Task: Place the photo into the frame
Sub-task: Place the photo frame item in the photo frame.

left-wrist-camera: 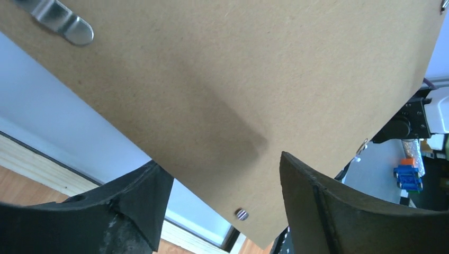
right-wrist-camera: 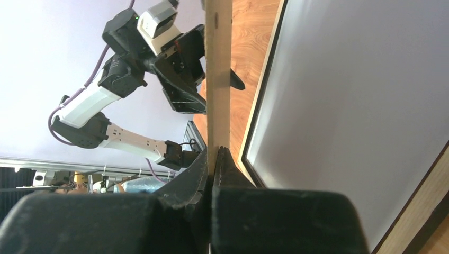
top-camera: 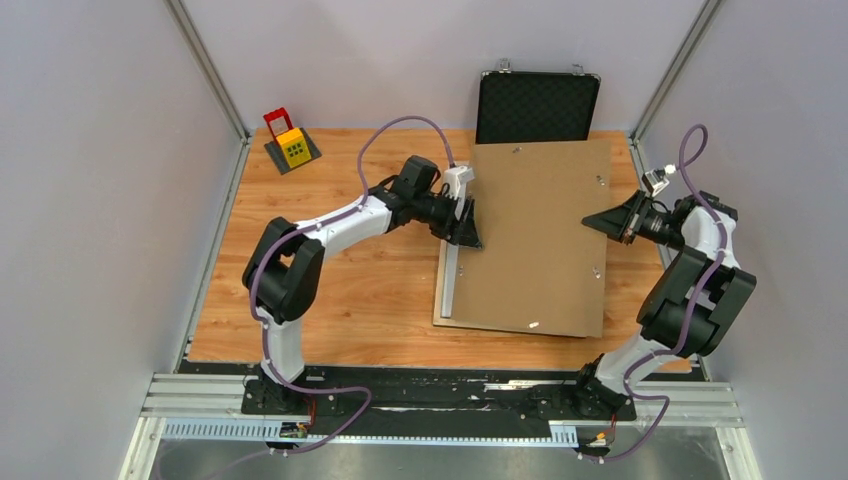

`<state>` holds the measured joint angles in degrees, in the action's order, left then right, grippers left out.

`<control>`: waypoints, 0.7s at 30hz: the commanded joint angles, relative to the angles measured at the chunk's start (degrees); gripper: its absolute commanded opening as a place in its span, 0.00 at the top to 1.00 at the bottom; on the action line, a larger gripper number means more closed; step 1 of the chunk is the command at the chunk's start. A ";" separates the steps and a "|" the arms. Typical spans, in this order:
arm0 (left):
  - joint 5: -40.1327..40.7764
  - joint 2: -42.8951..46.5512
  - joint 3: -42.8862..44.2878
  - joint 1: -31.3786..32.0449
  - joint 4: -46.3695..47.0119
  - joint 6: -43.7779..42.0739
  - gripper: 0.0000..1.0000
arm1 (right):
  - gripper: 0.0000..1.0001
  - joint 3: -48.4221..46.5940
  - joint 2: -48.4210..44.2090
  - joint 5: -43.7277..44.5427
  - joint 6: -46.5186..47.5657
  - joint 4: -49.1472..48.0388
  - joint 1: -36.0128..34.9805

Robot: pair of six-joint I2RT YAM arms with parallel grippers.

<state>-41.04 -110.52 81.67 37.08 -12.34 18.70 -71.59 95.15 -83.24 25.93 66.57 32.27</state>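
Note:
My right gripper (top-camera: 590,221) is shut on the right edge of the plain brown backing board (top-camera: 530,235), which shows edge-on between its closed jaws (right-wrist-camera: 217,153). Below the board lies the frame. One pale rail (top-camera: 449,290) pokes out at the board's left side. In the right wrist view the frame (right-wrist-camera: 258,111) shows a pale rail, a black inner edge and a grey reflective pane. My left gripper (top-camera: 467,228) is at the board's left edge. Its fingers stand open (left-wrist-camera: 221,164) with the board's brown face (left-wrist-camera: 238,79) just beyond the tips. The photo is hidden.
An open black foam-lined case (top-camera: 538,105) stands against the back wall behind the board. A small red and yellow toy (top-camera: 291,143) sits on a grey plate at the back left. A metal clip (left-wrist-camera: 69,26) and a stud (left-wrist-camera: 241,214) are fixed to the board.

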 commanded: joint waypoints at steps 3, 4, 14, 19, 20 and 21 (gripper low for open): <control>4.01 7.36 1.04 -0.23 0.80 -2.61 0.11 | 1.00 1.24 0.42 -3.93 -3.48 -3.69 -0.63; 4.62 8.09 1.04 -0.46 0.45 -2.75 0.07 | 1.00 1.42 0.53 -3.99 -3.68 -3.96 -0.63; 8.10 13.26 0.63 -4.45 -2.67 -7.65 0.00 | 1.00 1.87 2.84 -4.14 -3.96 -4.53 -0.59; 9.78 14.72 0.05 -5.07 -3.80 -9.59 0.00 | 1.00 1.83 4.04 -4.98 -3.79 -4.60 -0.71; 9.85 14.89 0.00 -5.22 -3.82 -9.98 0.00 | 1.00 1.89 4.14 -5.00 -3.82 -4.60 -0.80; 10.12 15.18 -0.10 -5.28 -3.89 -10.12 0.00 | 1.00 1.82 4.30 -4.92 -3.90 -4.60 -0.95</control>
<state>-32.42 -98.43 81.62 32.08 -15.59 11.73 -69.30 99.42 -82.00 22.52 62.00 31.73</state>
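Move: The left hand is at the backing board's left edge. The board's middle lies some 12 cm to its right, about 1 cm ahead and 3 cm higher, and the photo frame's middle about 9 cm right, 2 cm ahead and 5 cm below. The right hand holds the board's raised right edge. From it the frame's middle is about 14 cm left, 2 cm ahead and 13 cm below, and the black case's lid some 21 cm ahead and 10 cm left. Still pinching the backing board's right edge in shut fingers, the right hand lowers it about 3 cm towards the frame, its wrist tipping slightly. The left hand opens fully and backs off from the board's left edge, rising about 7 cm while going left and forward, its wrist turning nearly 20 degrees. ##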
